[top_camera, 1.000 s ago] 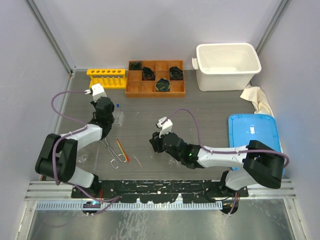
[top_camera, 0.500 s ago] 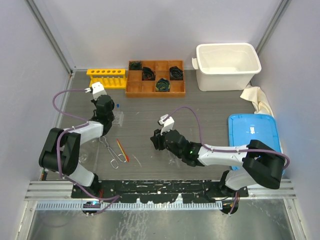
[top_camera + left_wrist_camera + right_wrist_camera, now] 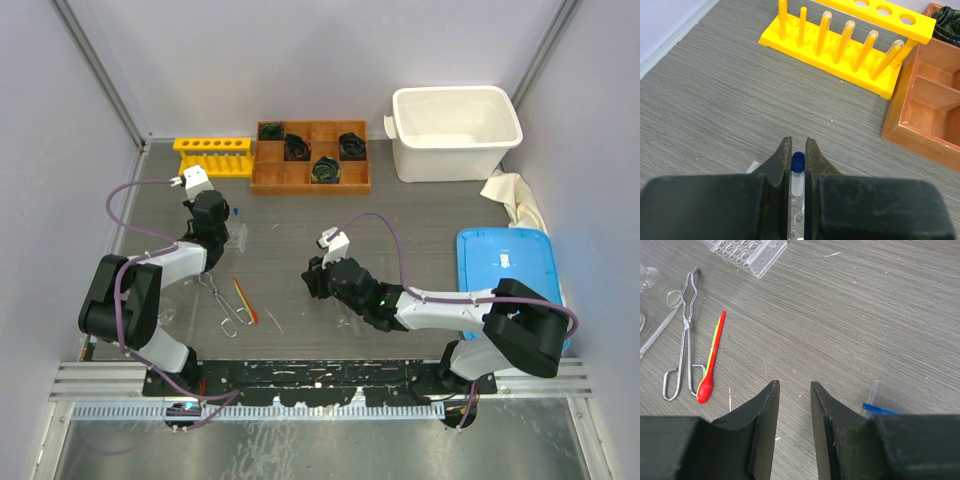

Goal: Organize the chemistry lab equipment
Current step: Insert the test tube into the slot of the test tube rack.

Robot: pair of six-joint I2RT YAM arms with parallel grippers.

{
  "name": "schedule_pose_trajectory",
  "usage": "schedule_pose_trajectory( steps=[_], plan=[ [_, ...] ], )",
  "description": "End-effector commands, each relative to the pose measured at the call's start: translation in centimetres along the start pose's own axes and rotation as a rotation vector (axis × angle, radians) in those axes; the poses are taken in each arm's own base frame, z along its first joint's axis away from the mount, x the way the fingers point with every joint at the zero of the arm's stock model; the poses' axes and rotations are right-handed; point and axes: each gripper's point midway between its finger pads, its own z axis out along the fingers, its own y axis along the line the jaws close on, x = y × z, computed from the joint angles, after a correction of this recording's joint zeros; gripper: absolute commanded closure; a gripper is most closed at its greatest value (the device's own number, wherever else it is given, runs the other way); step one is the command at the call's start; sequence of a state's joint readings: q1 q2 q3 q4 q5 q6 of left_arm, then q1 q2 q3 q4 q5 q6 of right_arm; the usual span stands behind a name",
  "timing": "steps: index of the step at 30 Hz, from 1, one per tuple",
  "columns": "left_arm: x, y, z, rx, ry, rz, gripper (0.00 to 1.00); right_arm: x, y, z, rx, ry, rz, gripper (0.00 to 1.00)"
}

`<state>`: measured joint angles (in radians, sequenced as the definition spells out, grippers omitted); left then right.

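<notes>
My left gripper (image 3: 797, 146) (image 3: 210, 216) is shut on a small clear test tube with a blue cap (image 3: 797, 164), held above a clear plastic rack (image 3: 747, 252) (image 3: 237, 236). Ahead of it stands the yellow tube rack (image 3: 840, 55) (image 3: 213, 157), its holes unfilled. My right gripper (image 3: 792, 385) (image 3: 314, 280) hangs open over bare table with nothing between its fingers. To its left lie the metal tongs (image 3: 685, 340) (image 3: 220, 300) and the red-orange stick (image 3: 712, 360) (image 3: 243, 298). A clear dropper stem with a blue part (image 3: 874, 405) shows beside the right finger. A glass flask (image 3: 647, 277) sits at the far left.
A wooden compartment tray (image 3: 310, 187) (image 3: 920, 115) holding dark items stands right of the yellow rack. At the back right is a white bin (image 3: 455, 160), with a cloth (image 3: 510, 195) and a blue lid (image 3: 505, 265) along the right side.
The left arm's lower links have shifted slightly and the right gripper has edged a little to the right. The left gripper stays shut while the right one is opening.
</notes>
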<state>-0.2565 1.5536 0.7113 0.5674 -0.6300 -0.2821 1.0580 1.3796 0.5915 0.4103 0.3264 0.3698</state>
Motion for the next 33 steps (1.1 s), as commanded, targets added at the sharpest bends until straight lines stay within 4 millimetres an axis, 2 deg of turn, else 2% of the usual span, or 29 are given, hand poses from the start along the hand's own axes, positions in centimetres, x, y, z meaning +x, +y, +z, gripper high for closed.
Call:
schedule_pose_trajectory(
  steps=[1,25,27,31,33],
  plan=[
    [-1.5,-0.3,0.4,-0.006,-0.037,-0.044,1.0,-1.6,0.7,0.2,-0.024,-0.053,0.032,0.63],
    [0.5,0.1,0.7,-0.039,0.052,0.008,1.0,-1.5,0.1,0.2,-0.02,-0.056,0.045,0.63],
    [0.6,0.0,0.8,-0.041,0.063,0.007,0.95,-1.5,0.1,0.1,-0.021,-0.056,0.045,0.63],
    [0.4,-0.2,0.7,-0.035,0.063,-0.007,0.69,-1.4,0.1,0.1,-0.022,-0.053,0.046,0.63],
    [-0.1,-0.3,0.6,-0.034,0.055,-0.018,0.64,-1.3,0.1,0.2,-0.024,-0.051,0.046,0.63]
  ],
)
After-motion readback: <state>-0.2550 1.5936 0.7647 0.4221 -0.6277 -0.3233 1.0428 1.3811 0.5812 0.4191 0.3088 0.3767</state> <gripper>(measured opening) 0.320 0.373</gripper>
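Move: The left gripper still holds a blue-capped test tube upright. The slot of the clear test tube rack lies straight below it, some 7 cm down, and a second capped tube stands in that rack about 2 cm to the right and 1 cm back. The yellow rack's middle is roughly 13 cm ahead and 3 cm left; the wooden organizer's is 14 cm ahead, 22 cm right. From the idle right gripper the slot is about 19 cm ahead and 22 cm left. Lower the left gripper nearly straight down, about 2.5 cm, to bring the held test tube down into its slot in the clear rack, tipping the fingers some 5 degrees further down as you go. Keep the grip until you are down, then open the fingers to about a third, at the same height, and let go of the tube. ##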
